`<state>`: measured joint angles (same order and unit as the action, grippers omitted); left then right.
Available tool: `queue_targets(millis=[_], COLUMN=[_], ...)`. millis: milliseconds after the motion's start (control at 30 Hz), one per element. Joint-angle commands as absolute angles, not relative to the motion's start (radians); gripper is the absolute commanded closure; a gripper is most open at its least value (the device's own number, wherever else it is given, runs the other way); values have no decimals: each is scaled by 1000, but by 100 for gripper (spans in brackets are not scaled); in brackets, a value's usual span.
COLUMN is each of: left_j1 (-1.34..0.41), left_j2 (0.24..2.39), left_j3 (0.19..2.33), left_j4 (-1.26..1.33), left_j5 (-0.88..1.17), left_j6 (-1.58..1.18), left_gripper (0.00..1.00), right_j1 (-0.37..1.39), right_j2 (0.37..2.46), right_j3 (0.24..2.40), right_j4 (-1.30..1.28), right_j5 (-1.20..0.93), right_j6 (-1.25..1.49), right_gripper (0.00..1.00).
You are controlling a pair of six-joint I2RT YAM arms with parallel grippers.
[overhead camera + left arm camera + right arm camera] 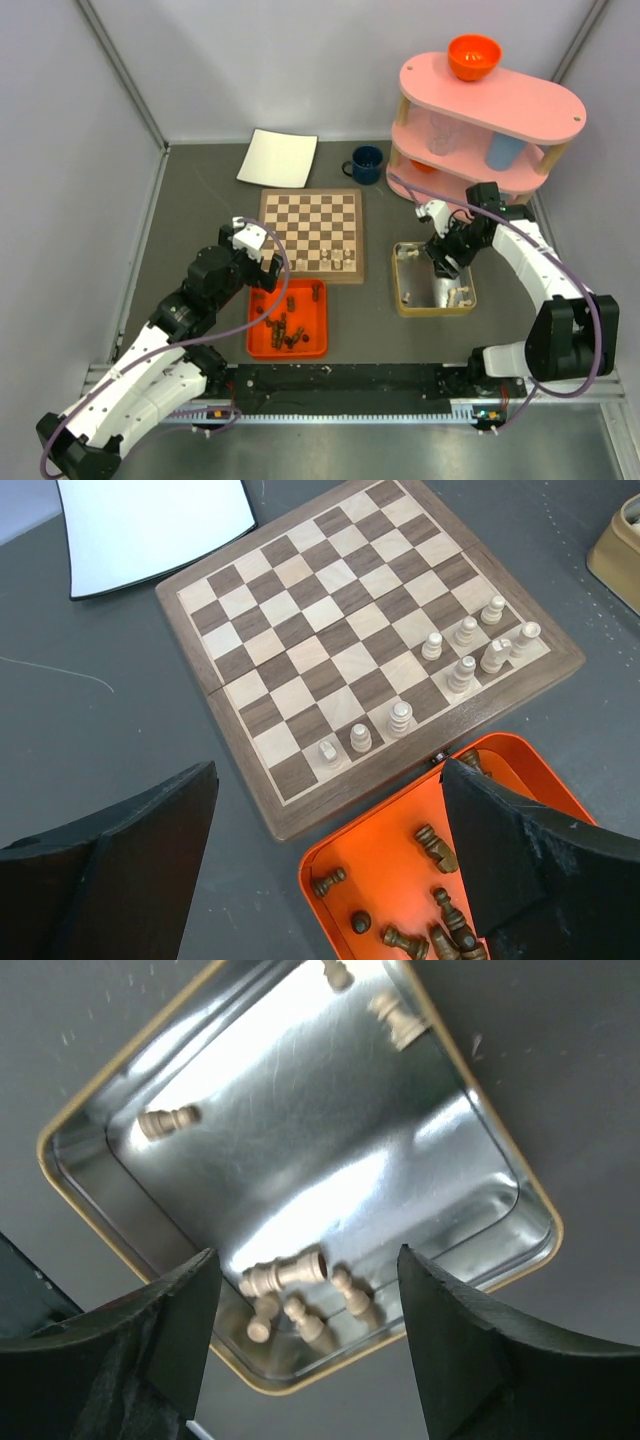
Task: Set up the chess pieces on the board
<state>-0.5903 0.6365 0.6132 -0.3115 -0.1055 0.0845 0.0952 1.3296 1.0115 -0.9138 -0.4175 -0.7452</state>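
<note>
The chessboard [312, 225] lies mid-table, and in the left wrist view [330, 630] several pale pieces [462, 650] stand on its two near rows. An orange tray [310, 345] in front of it holds several dark pieces [282, 328], lying loose in the left wrist view [437, 845]. My left gripper [266, 266] is open and empty above the board's near-left corner and the tray's edge [330, 770]. A metal tin [425, 290] right of the board holds pale pieces [290, 1285]. My right gripper [443, 262] is open and empty just above the tin [307, 1255].
A white sheet [278, 158] and a dark blue mug [366, 164] lie behind the board. A pink tiered shelf [520, 100] with an orange bowl [474, 56] and cups stands at the back right, close to my right arm. Walls enclose the table.
</note>
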Motion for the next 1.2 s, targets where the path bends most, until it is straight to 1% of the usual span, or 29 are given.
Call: queue_targets(millis=[0,100,233,267,467,533,700,733,800,833,867,900,933,1167], left_j1=[-586,-586,-586,-586,-586,-586,-586,-586,-586,-584,-586,-584,-586,-584], left_j2=[640,627,615,618,617,618,617,617,618,617,618,617,618,612], left_j3=[620,612,609,611,611,609,611,611,609,609,609,611,611,611], left_j4=[-261,-261,-259,-261,-261,-259,-261,-262,-261,-261,-261,-261,-259,-252], left_j5=[-110,-109,-113,-114,-112,-109,-109,-109,-112,-110,-112,-110,-112,-55], left_j6=[104,103,103,101,101,103,103,101,100,100,101,100,101,86], left_gripper=[2,2,2,2,2,2,2,2,2,2,2,2,2,2], right_j1=[104,132,152,153,153,152,155,155,153,155,155,153,153,141], right_j2=[1397,1422,1442,1443,1445,1448,1482,1485,1493,1494,1493,1486,1480,1431], right_j3=[1037,991,950,946,855,839,816,812,807,807,808,813,819,945], right_j4=[-1037,-1028,-979,-979,-933,-917,-867,-858,-842,-838,-833,-827,-827,-848], right_j5=[-331,-272,-146,-131,-29,-37,-87,-90,-106,-109,-113,-132,-143,-357], right_j6=[-899,-943,-1015,-1031,-1147,-1166,-1170,-1170,-1169,-1166,-1163,-1152,-1143,-985], right_gripper=[34,43,47,49,51,52,65,73,81,90,94,95,99,100])
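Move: The pawn to be pinched lies in the near right part of the metal tin, some 4 cm back and 5 cm to the right of the right hand and about 9 cm below it. A longer white piece lies about 3 cm left of that pawn and 2 cm nearer, and a lone piece in the tin's near left corner some 5 cm back and 10 cm left of the hand. From the left hand the pawn is roughly 48 cm right, 6 cm back and 18 cm lower. Lower the right gripper about 9 cm into the tin, carrying it some 6 cm right and 4 cm back to the pawns, while you swing the fingers to point nearly straight down and twist them about 20 degrees counter-clockwise. Close the part-open fingers on one pawn near the bottom, then start back left about 2 cm, barely rising. ##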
